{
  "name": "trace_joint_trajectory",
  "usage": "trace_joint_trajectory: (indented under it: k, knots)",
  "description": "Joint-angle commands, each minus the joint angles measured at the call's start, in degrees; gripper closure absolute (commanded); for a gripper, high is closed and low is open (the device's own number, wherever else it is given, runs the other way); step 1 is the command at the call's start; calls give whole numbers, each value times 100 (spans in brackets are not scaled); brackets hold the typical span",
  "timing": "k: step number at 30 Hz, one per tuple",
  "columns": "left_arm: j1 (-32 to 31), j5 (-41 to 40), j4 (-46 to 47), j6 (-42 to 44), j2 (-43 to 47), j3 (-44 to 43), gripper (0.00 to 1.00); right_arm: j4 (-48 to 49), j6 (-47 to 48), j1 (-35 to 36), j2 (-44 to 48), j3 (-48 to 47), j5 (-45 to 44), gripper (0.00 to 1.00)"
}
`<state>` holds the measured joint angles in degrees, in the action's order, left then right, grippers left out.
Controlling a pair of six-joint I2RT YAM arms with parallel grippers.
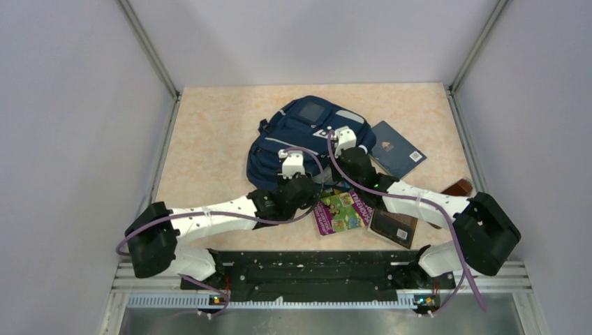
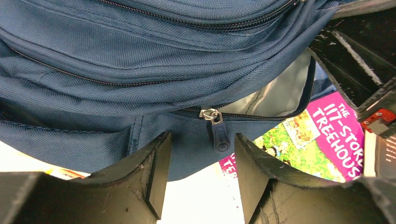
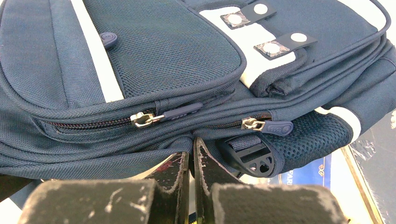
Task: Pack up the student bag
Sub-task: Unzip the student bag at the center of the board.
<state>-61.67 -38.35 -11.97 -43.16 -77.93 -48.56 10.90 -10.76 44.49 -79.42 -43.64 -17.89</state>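
The student bag is a navy backpack lying at the middle back of the table, with white patches on its front pocket. My left gripper is open at the bag's near edge. The blue zipper pull hangs just beyond its fingertips, nearer the right finger. Beside the pull the zip gapes and shows light grey lining. My right gripper is shut, its tips pinching a fold of the bag's lower side fabric next to a black buckle. From above, both grippers sit on the bag.
A pink and green Treehouse book lies just in front of the bag. A navy book lies at the bag's right, a dark brown book near the right arm, and another brown thing at the right edge.
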Motion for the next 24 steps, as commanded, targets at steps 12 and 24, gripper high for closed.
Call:
trace_joint_trajectory:
  k: [12, 24]
  knots:
    - [172, -143, 376, 294, -529, -213, 52, 396, -295, 33, 150, -348, 28, 100]
    - [225, -134, 564, 331, -373, -31, 85, 388, -287, 38, 163, -295, -82, 100]
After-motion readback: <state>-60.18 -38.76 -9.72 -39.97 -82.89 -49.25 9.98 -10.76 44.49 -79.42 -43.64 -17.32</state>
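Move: Just past the left fingertips, some 2 cm ahead, 1 cm to the right and 2 cm below, hangs the zip pull tab on the bag's near side. The bag fold pinched by the right gripper is about 7 cm ahead of the left hand, 11 cm right and 1 cm higher; the treehouse book is level with that hand, 13 cm right, some 12 cm below. From the right hand the tab is about 6 cm back, 10 cm left and 3 cm down. Sinking about 2 cm, then easing a little over 1 cm forward, the left hand brings its half-open fingers down around the zip pull tab, its left side rolling up some 5 degrees. It then nearly stops while the fingers close to a narrow gap, one on each side of the tab, just meeting it. The shut right gripper keeps its pinch on the bag fold and holds still. ##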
